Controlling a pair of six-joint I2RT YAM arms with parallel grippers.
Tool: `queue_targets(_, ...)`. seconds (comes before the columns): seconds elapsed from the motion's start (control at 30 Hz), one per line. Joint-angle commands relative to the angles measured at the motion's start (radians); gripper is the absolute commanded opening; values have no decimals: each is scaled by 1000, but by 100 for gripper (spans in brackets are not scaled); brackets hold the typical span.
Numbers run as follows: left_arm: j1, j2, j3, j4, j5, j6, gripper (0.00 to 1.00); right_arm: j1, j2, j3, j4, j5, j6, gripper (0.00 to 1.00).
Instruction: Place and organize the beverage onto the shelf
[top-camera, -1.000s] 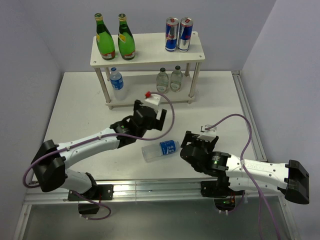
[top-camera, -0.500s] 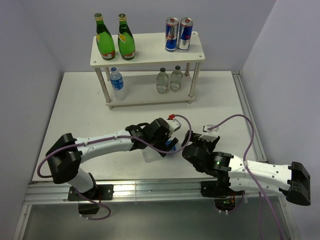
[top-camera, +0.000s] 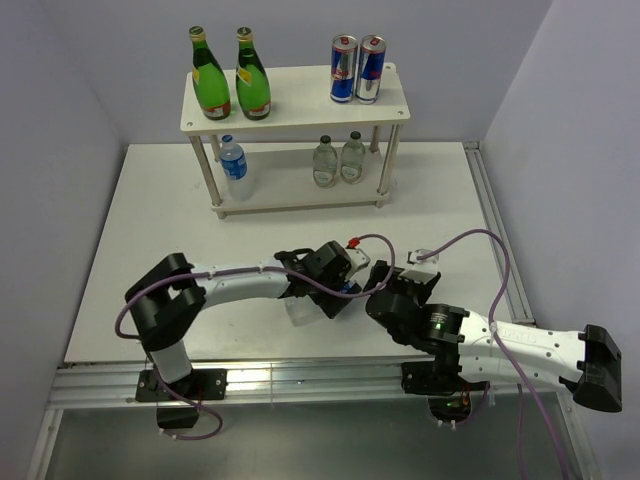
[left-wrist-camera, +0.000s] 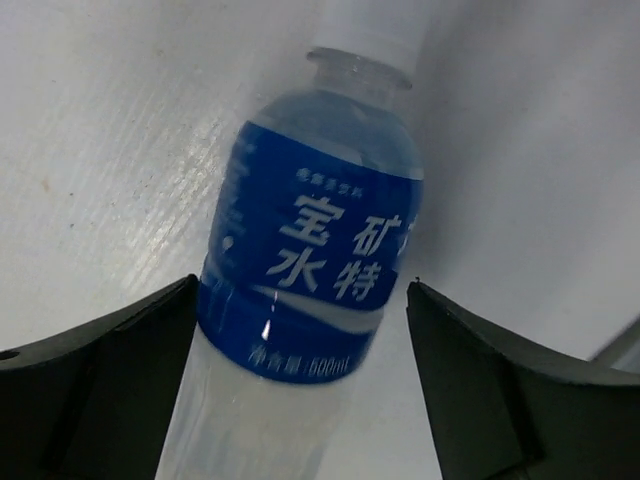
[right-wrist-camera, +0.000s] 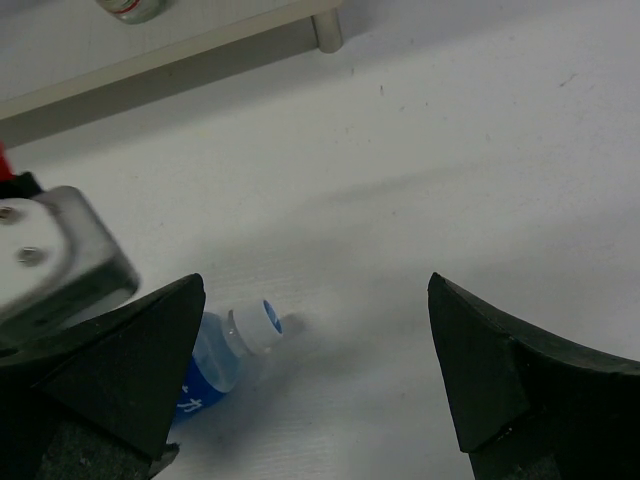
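Observation:
A clear plastic bottle with a blue label (left-wrist-camera: 315, 270) lies on its side on the table, its base showing in the top view (top-camera: 300, 310). My left gripper (top-camera: 338, 288) is open and low over it, one finger on each side of the label (left-wrist-camera: 300, 390). The right finger stands apart from the bottle. My right gripper (top-camera: 385, 290) is open and empty just right of the bottle's white cap (right-wrist-camera: 255, 325). The cream shelf (top-camera: 295, 105) holds two green bottles (top-camera: 230, 85) on top. Below stand a blue-label bottle (top-camera: 234, 165) and two pale clear bottles (top-camera: 338, 160).
Two blue-and-silver cans (top-camera: 357, 70) stand at the right of the shelf's top board. A shelf leg (right-wrist-camera: 327, 30) shows at the top of the right wrist view. The left gripper's body (right-wrist-camera: 50, 260) is close to my right gripper's left finger.
My left arm has swung from in front of the shelf toward the near edge and lowered its open gripper over the lying bottle. The right arm has barely moved.

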Motion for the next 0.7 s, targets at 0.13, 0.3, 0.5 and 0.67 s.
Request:
queue_targets(0.13,-6,167,24,42,-13,31,79,5,-13,4,14,21,15,100)
queue_targets(0.3,-6,195,21,57,-22,23,60,5,-7,4,14,21,14,100)
queue_targets(0.5,-3,163,13,72,-120,-23,0,5,4,8,17,21,11,100)
queue_targets(0.67,-3,-7,36,74,-334,-71,0,5,17,13,17,22,9,100)
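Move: The left hand is right over the lying blue-label bottle, open fingers astride the lower part of its label; the bottle's middle is about 2 cm to the left, 1 cm back and 3 cm below. The standing blue-label bottle on the lower shelf is some 27 cm ahead and 24 cm left; the nearer clear bottle there is roughly 30 cm ahead, 1 cm left. From the idle right hand the lying bottle is about 15 cm left, 2 cm back and 12 cm below. Straight down by about 3.5 cm goes the left hand onto the lying bottle, its fingers closing on the way and after until they stop part-shut, pinching the bottle by its label. It shifts a little to the right while closing, then keeps that grip, easing forward, some 2.5 cm in all, with a slight tilt of the wrist at the end. ##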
